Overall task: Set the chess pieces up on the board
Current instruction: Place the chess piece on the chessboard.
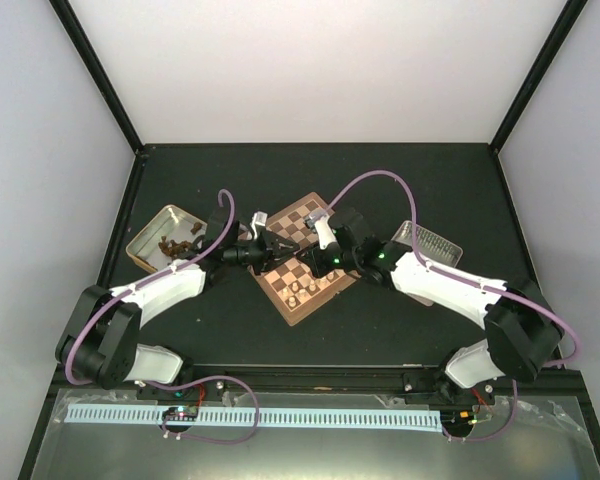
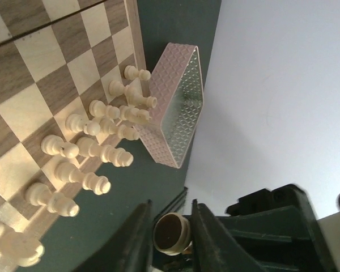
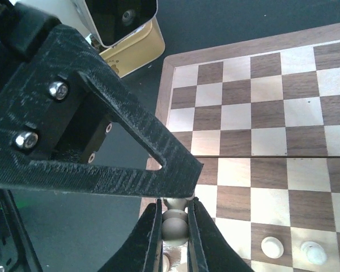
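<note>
The board (image 1: 310,222) lies mid-table, with cream chess pieces (image 1: 300,290) in rows on its near part. Both grippers meet tip to tip above its middle. My left gripper (image 1: 278,248) is shut on a cream piece (image 2: 171,232), whose dark round base faces the left wrist camera. My right gripper (image 3: 175,204) is shut on a cream piece (image 3: 175,228) with a round head. The left gripper's black finger (image 3: 130,141) touches that piece's far end. Rows of cream pieces (image 2: 96,150) stand along the board's (image 2: 39,62) edge. Further pieces (image 3: 272,246) stand near the right gripper.
A gold tin (image 1: 165,240) holding dark brown pieces lies left of the board; it also shows in the right wrist view (image 3: 130,51). A patterned metal tin (image 1: 427,243) lies right of the board, close to its edge (image 2: 178,107). White walls enclose the dark table.
</note>
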Motion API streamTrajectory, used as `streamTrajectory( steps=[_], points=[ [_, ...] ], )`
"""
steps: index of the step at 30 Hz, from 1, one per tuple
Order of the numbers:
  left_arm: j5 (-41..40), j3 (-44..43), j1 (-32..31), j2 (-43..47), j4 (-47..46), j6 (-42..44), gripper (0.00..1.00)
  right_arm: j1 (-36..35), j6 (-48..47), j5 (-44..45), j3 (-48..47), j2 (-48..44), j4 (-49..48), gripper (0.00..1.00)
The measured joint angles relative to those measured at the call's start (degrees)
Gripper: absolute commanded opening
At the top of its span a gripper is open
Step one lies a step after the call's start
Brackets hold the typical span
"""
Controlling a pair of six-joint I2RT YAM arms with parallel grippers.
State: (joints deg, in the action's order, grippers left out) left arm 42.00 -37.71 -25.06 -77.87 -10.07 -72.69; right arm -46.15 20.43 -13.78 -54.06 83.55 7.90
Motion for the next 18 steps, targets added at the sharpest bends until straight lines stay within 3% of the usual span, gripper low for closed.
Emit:
streamTrajectory(
  steps=[6,11,18],
  points=[
    [-4.68,-0.76,-0.09,1.66,5.62,6.49,0.43,-0.09,-2.56,1.33,-4.94,1.7,8.04,0.03],
    [-18.34,-1.38,-0.07,9.35,17.0,16.02,0.46,-0.09,-4.24,3.43,-12.7,7.58,18.88,0.04],
    [-34.77,0.42,-0.02,22.58,25.16,22.93,0.5,-1.88,-5.9,7.56,-21.57,16.72,31.12,0.06]
  ],
)
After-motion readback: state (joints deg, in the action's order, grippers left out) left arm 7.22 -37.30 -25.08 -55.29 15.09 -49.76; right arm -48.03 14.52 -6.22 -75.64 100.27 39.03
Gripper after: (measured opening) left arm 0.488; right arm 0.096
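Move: Both hands still grip the chess piece in mid-air. The empty square it is taken to, the gap in the pawn row, lies about 12 cm below the right hand, 1 cm back and 1 cm right. The pawns flanking this gap are roughly 10 cm below that hand: one 3 cm back and 1 cm left, the other 1 cm ahead and 3 cm right. From the left hand the gap is about 12 cm down, 1 back, 3 right. Left opens off the piece, withdrawing 10 cm left; right, tipping down, lowers it 5 cm towards the gap. ##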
